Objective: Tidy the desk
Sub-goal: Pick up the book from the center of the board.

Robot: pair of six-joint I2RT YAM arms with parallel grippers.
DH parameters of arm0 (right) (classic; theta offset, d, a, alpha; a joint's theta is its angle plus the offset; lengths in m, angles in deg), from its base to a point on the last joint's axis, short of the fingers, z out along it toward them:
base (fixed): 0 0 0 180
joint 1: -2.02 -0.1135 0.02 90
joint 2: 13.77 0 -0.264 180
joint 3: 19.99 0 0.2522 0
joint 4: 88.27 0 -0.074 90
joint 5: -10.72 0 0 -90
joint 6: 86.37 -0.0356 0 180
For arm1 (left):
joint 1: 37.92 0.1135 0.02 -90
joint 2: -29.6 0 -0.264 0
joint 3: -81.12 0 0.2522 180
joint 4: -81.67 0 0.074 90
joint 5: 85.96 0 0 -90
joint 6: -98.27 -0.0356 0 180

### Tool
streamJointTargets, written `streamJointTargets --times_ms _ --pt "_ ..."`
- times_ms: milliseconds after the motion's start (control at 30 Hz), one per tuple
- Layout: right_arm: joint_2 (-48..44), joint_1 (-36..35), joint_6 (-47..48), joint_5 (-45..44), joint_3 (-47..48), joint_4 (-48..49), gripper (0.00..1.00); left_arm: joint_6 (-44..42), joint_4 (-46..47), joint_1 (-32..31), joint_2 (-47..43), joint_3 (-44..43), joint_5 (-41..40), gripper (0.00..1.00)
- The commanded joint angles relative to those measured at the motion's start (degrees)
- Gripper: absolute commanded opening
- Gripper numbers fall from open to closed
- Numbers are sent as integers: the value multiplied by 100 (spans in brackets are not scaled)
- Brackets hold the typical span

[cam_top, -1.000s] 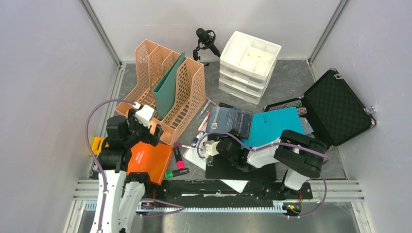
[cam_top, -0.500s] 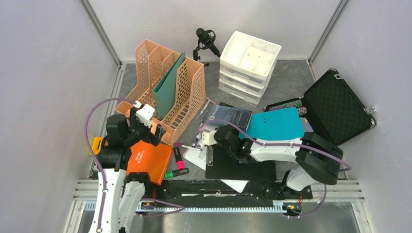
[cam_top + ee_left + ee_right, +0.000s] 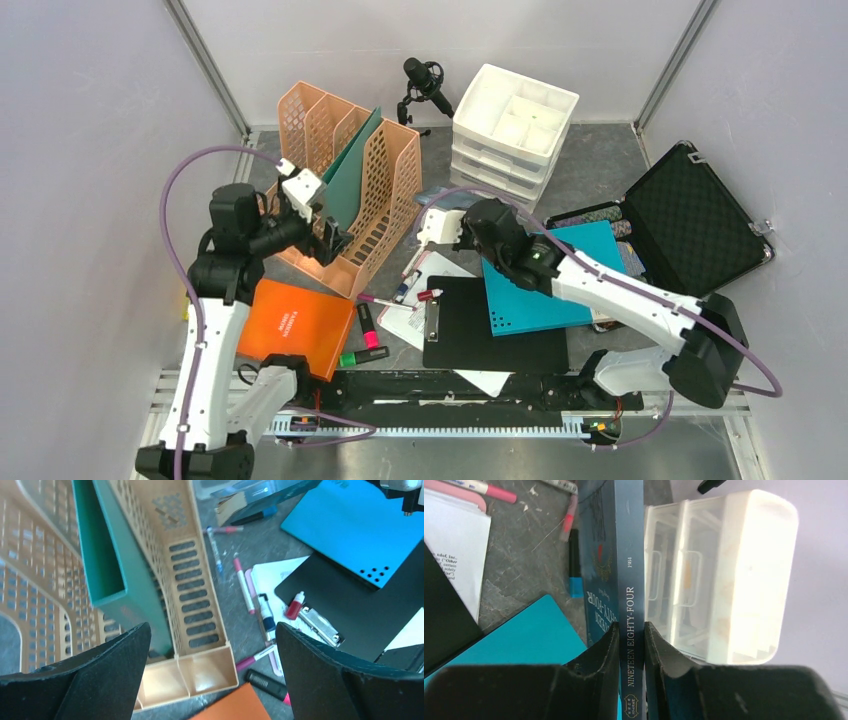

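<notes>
The desk [image 3: 600, 160] is a dark grey stone-patterned top strewn with stationery. My right gripper [image 3: 440, 225] [image 3: 631, 630] is shut on the spine of a dark blue book [image 3: 631, 580] titled "Nineteen Eighty-Four". It holds the book edge-up above the desk, just in front of the white drawer unit [image 3: 714, 580]. My left gripper [image 3: 325, 235] [image 3: 211, 630] hangs wide open and empty over the near end of the peach file rack [image 3: 340, 160] [image 3: 195, 580]. A green folder [image 3: 350, 180] [image 3: 107, 555] stands in the rack.
A teal notebook [image 3: 545, 290] overlaps a black clipboard [image 3: 490, 330]. An orange book [image 3: 295, 325] lies near left, with pens and highlighters [image 3: 370, 325] between it and the clipboard. An open black case [image 3: 690, 215] is at right, and a microphone [image 3: 425, 80] and the drawer unit [image 3: 510, 130] at the back.
The right gripper closed on the blue book, lifted it on edge and carried it toward the drawers. The left arm rose higher above the near end of the rack. The teal notebook stayed where it was.
</notes>
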Motion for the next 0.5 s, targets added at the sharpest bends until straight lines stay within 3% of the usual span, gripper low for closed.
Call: streamJointTargets --times_ms 0,167,467 --pt "-500 43 74 488 767 -204 0 7 107 -463 410 -717 385 100" --pt "-663 150 -294 1302 959 -693 0 -267 108 -1365 847 -1209 305 100" --pt "-909 664 -814 3210 798 -1001 0 -1812 -57 -2443 1558 -1431 407 100"
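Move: The book, pinched by its spine in the right gripper, has its middle about 25 cm right of the left hand, 11 cm ahead and 12 cm lower; the file rack's middle is 15 cm straight ahead of the left hand and 17 cm lower. From the right hand, the left gripper is about 27 cm left, 6 cm back and 7 cm higher; the drawer box is 20 cm ahead, 12 cm right and 11 cm lower. Open left gripper sweeps about 10 cm right towards the book while the right draws it back, turning counter-clockwise. ##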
